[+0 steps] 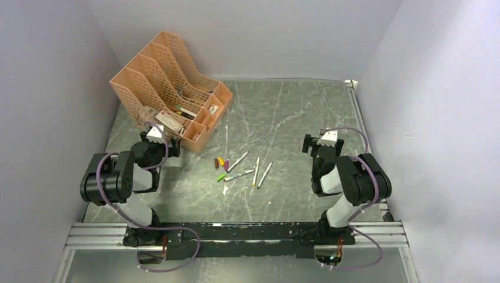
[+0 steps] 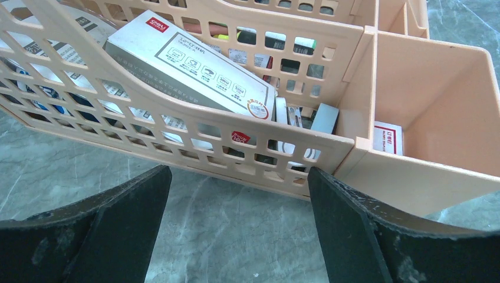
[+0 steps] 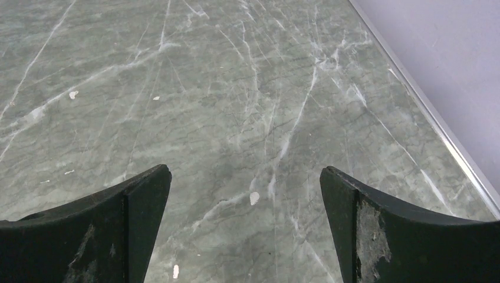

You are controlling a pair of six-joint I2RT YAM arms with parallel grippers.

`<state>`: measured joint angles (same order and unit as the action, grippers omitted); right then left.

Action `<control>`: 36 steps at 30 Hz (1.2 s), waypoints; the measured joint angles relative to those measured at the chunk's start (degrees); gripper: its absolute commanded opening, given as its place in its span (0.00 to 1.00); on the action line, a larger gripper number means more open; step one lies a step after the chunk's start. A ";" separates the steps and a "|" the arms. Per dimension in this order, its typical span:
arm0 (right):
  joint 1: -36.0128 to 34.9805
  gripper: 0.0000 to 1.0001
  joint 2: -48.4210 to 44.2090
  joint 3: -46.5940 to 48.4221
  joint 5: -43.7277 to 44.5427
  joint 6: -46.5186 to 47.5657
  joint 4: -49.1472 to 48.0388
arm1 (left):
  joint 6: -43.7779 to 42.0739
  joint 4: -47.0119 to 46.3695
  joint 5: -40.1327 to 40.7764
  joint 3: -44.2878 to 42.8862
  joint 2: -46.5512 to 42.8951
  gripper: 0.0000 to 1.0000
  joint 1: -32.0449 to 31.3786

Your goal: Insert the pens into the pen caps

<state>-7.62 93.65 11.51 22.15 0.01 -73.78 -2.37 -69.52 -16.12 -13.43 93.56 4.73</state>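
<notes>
Several white pens [image 1: 240, 175] lie loose in the middle of the grey marble table, between the two arms. Just left of them sit the small pen caps: brown [image 1: 216, 161], yellow-orange, magenta [image 1: 226, 165] and green [image 1: 221, 177]. My left gripper [image 2: 239, 177] is open over bare table, right in front of the peach file organizer [image 2: 236, 127], well left of the pens. My right gripper [image 3: 244, 177] is open too, with only marble between its fingers, off to the right of the pens. Neither wrist view shows pens or caps.
The peach file organizer [image 1: 171, 88] holding boxes and papers stands at the back left, close to the left gripper [image 1: 154, 131]. A tiny white scrap [image 1: 224, 190] lies near the green cap. Grey walls enclose the table; a metal rail [image 1: 359, 118] runs along its right edge.
</notes>
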 measured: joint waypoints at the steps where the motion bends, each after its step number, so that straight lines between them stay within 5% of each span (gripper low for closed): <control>1: 0.04 1.00 -0.02 0.00 -0.09 0.00 0.00 | 0.00 0.00 0.00 0.00 0.00 0.97 0.00; 30: 0.35 1.00 -0.02 0.07 -0.72 -0.02 0.44 | 0.00 0.07 0.00 0.04 -0.28 0.97 -0.02; 36: 0.33 1.00 -1.07 0.04 -0.02 -0.04 0.44 | 0.17 6.25 0.24 1.88 -15.37 0.97 -1.68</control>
<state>-7.29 92.58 11.55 22.13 -0.03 -73.34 -2.20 -63.26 -15.88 -11.55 78.19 3.05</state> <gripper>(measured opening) 0.999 0.973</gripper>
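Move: The magenta cap lies about 24 cm to my left hand's right, 9 cm back and some 7 cm below it. The orange cap is about 2 cm to its left and 2 cm farther out; the green cap lies 5 cm nearer the bases and 2 cm to its left. Ahead of my left hand stands the organizer, its middle some 14 cm out and 2 cm right. From my right hand the magenta cap is about 39 cm left and 9 cm back. I hold my left hand still in front of the organizer for most of this stretch, then start it briskly upward, about 5 cm, drawing back and rightward by roughly a centimetre each. The fingers tip up by some 5 degrees and stay wide open, holding nothing. ##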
